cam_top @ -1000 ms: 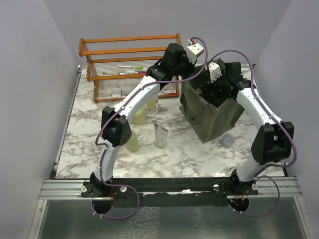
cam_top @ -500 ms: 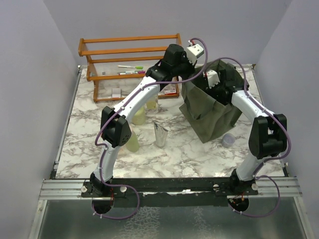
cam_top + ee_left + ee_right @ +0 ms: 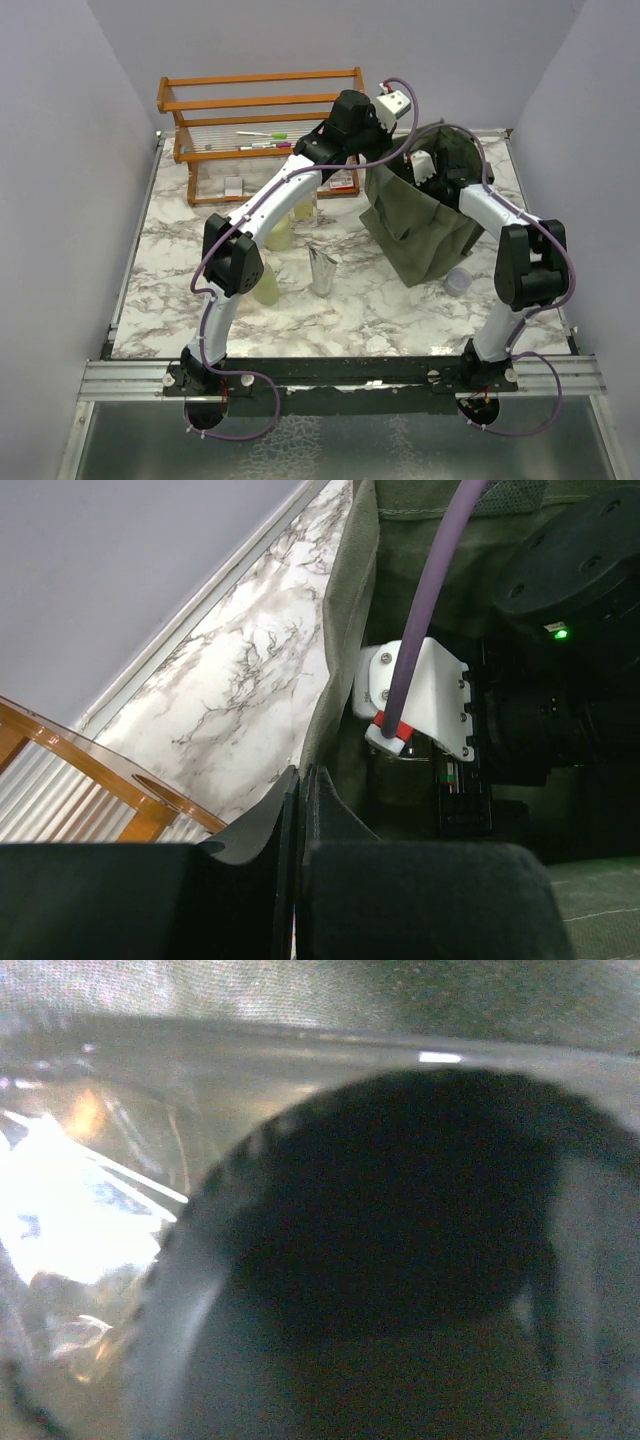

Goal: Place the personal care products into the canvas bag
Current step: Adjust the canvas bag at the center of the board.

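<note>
The canvas bag (image 3: 425, 235) stands at the right of the marble table, its mouth held open. My left gripper (image 3: 300, 777) is shut on the bag's left rim (image 3: 345, 630), with the fabric edge pinched between its fingers. In the top view it sits at the bag's far-left corner (image 3: 368, 135). My right arm's wrist (image 3: 425, 165) reaches down inside the bag, and its gripper is hidden there. The right wrist view is blurred: a dark round shape (image 3: 400, 1200) beside clear plastic (image 3: 60, 1190). Pale green bottles (image 3: 268, 285) (image 3: 280, 232) and a silver tube (image 3: 323, 270) stand under my left arm.
An orange wooden rack (image 3: 260, 100) holding thin pens (image 3: 262, 134) stands at the back left. A small lavender jar (image 3: 458, 281) sits just in front of the bag. Grey walls close in both sides.
My right arm has reached further down, with its wrist lower in the bag. The bag's mouth stands wider. My left arm has held still on the rim.
</note>
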`<state>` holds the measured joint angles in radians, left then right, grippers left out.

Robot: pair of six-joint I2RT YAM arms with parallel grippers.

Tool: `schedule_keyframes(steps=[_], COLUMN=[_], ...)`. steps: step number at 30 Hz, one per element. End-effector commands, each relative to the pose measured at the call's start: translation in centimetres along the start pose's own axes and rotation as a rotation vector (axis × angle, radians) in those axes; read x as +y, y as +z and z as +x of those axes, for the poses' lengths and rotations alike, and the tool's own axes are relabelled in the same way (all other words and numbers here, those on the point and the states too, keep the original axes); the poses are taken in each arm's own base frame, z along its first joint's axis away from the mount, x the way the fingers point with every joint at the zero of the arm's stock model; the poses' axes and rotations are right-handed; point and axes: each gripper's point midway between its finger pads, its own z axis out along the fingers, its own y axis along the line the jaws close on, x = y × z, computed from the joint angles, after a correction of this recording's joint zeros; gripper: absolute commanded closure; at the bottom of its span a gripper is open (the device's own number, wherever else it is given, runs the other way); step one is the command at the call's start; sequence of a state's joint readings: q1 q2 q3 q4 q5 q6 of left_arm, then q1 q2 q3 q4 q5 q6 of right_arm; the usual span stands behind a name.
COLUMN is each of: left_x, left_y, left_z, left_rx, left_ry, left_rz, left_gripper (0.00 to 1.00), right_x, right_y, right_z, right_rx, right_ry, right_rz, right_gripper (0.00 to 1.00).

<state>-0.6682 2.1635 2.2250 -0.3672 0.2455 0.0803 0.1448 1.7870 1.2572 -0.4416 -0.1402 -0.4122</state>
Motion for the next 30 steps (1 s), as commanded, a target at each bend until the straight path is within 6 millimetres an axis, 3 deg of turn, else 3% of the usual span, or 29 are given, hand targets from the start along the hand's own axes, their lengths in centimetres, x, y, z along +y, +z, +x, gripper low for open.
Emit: schedule_keyframes(steps=[1, 6, 14, 20, 25, 30], left_x=[-0.6, -0.4, 0.1, 0.4, 0.3, 0.2], left_y=[-0.7, -0.8, -0.7, -0.5, -0.6, -0.9], left_z=[0.5, 0.3, 0.3, 0.2, 0.1, -0.4], left_rx=[0.028, 0.024, 0.022, 0.019, 0.017, 0.007], left_ry=[-0.014, -0.013, -0.037, -0.030, -0.030, -0.030], left_rz=[0.010, 0.000, -0.033, -0.047, -0.041, -0.037], left_gripper=[1.00, 1.00, 1.00, 1.00, 1.00, 1.00], right_x=[1.8, 1.9, 2.3, 2.5, 2.0, 1.2], right_y=[2.2, 0.6, -3.8, -6.6, -8.7, -11.2], right_z=[1.9, 0.1, -4.8, -7.0, -8.7, -10.5], right_rx=[0.047, -0.005, -0.152, -0.217, -0.259, -0.314], right_ry=[0.013, 0.001, -0.029, -0.047, -0.052, -0.046], right_rz=[-0.079, -0.098, -0.149, -0.166, -0.143, -0.093], right_gripper=[0.13, 0.33, 0.64, 0.90, 0.99, 0.99])
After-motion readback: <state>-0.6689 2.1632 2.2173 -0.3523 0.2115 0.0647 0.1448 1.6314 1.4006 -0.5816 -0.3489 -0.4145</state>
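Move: The right hand is deep inside the canvas bag, wide open around the dark-capped bottle, whose middle is about 1 cm ahead, 1 cm to its right and 1 cm above. The bag rim held by the left fingers is some 6 cm ahead, 11 cm left and 22 cm up; the clear cup stands outside, roughly 14 cm back, 3 cm right and 5 cm lower. From the left hand the bottle lies about 5 cm back, 12 cm right and 21 cm down. Down barely 1 cm, then straight up out of the bag's depths by about 10 cm, the right hand draws clear of the dark-capped bottle, drifting some 3 cm left. Its wide-open fingers close fully on the way, with nothing between them at the end, while the wrist tilts and turns some 15 degrees. The left hand stays put, still pinching the bag rim. ##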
